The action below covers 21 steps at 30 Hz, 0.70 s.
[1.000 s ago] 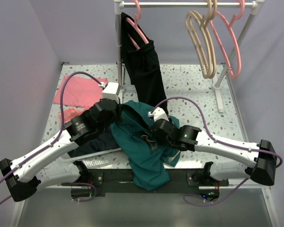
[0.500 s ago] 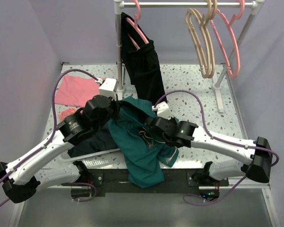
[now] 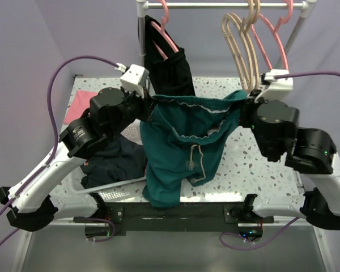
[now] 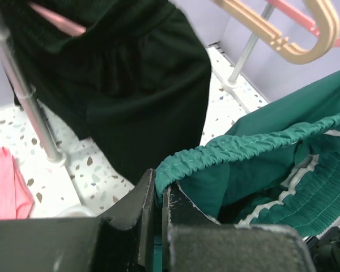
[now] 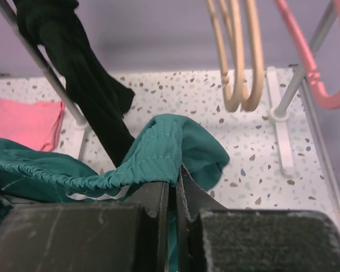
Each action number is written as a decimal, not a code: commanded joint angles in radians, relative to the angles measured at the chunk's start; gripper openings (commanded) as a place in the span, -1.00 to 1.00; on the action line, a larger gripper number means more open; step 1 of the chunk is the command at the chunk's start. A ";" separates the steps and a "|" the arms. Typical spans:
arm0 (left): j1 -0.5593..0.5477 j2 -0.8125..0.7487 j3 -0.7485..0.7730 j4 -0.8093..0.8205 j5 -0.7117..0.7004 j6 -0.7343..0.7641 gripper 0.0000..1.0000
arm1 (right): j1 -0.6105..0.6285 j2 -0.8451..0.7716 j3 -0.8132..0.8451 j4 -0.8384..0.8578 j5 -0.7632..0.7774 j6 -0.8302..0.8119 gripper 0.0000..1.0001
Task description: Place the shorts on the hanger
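Note:
The teal shorts (image 3: 184,147) hang in the air over the table, their elastic waistband stretched between both arms, pale drawstring dangling in front. My left gripper (image 3: 151,101) is shut on the waistband's left end (image 4: 184,161). At the other end my right gripper (image 3: 246,102) is shut on the waistband (image 5: 153,153). The tan hanger (image 3: 242,54) hangs on the rail just above and behind the right gripper; its curved lower end also shows as the hanger (image 5: 238,68) and the hanger (image 4: 283,34) in the wrist views.
A long black garment (image 3: 170,73) hangs on a pink hanger at the rail's left post (image 3: 142,56). Another pink hanger (image 3: 275,51) hangs beside the tan one. Pink cloth (image 3: 79,105) lies at the table's left; a dark garment (image 3: 110,164) lies under the left arm.
Both arms rose and spread apart, lifting the shorts off the table and stretching the waistband. The right gripper shut on the waistband and swung up to the right, near the tan hanger.

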 commanded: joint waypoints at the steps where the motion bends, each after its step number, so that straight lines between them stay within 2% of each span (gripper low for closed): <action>1: 0.020 0.090 0.154 -0.014 0.024 0.064 -1.00 | 0.001 0.040 0.114 -0.095 0.069 -0.060 -1.00; 3: 0.070 0.110 0.165 -0.018 0.069 0.055 -1.00 | 0.001 0.042 0.126 -0.113 0.086 -0.057 -1.00; 6: 0.176 0.130 0.145 0.002 0.252 0.015 -1.00 | -0.001 0.054 0.118 -0.153 0.096 -0.033 -1.00; 9: 0.241 0.130 0.096 0.040 0.349 -0.013 -1.00 | -0.001 0.057 0.059 -0.199 0.071 0.041 -1.00; 12: 0.244 0.107 -0.041 0.071 0.420 -0.025 -1.00 | -0.011 0.025 -0.145 -0.182 -0.055 0.145 -1.00; 13: 0.242 0.086 -0.087 0.083 0.429 -0.028 -1.00 | -0.028 0.002 -0.282 -0.150 -0.115 0.192 -1.00; 14: 0.242 0.075 -0.135 0.115 0.444 -0.037 -1.00 | -0.043 -0.007 -0.349 -0.127 -0.159 0.205 -1.00; 15: 0.242 0.064 -0.237 0.133 0.484 -0.039 -1.00 | -0.086 -0.015 -0.459 -0.084 -0.204 0.211 -1.00; 16: 0.242 0.054 -0.288 0.167 0.506 -0.048 -1.00 | -0.111 -0.027 -0.507 -0.066 -0.279 0.226 -1.00; 18: 0.242 0.037 -0.429 0.195 0.533 -0.065 -1.00 | -0.174 -0.046 -0.642 0.020 -0.327 0.227 -1.00; 21: 0.241 0.023 -0.580 0.279 0.561 -0.111 -1.00 | -0.217 -0.055 -0.725 0.104 -0.442 0.211 -1.00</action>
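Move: Both hands hold the teal shorts by the ends of the waistband. The open patch of table between the arms, where the shorts come down, lies about 30 cm below the left hand, 12 cm to its right and 3 cm back, and some 34 cm below the right hand, 12 cm to its left. The black garment hangs about 12 cm ahead of the left hand and 6 cm to its right; the beige hangers are some 15 cm ahead of the right hand, 3 cm to its right. With the fingers of both hands still shut on the two ends of the waistband, the hands first rise only a centimetre or two, the left also reaching about 5 cm forward towards the black garment, before both turn downwards ever faster towards the open table between the arms. The right sinks almost straight down some 24 cm, the left about 18 cm while drawing back most of its reach, and both tip their fingers down, the right by about 30 degrees and the left by about 20. ##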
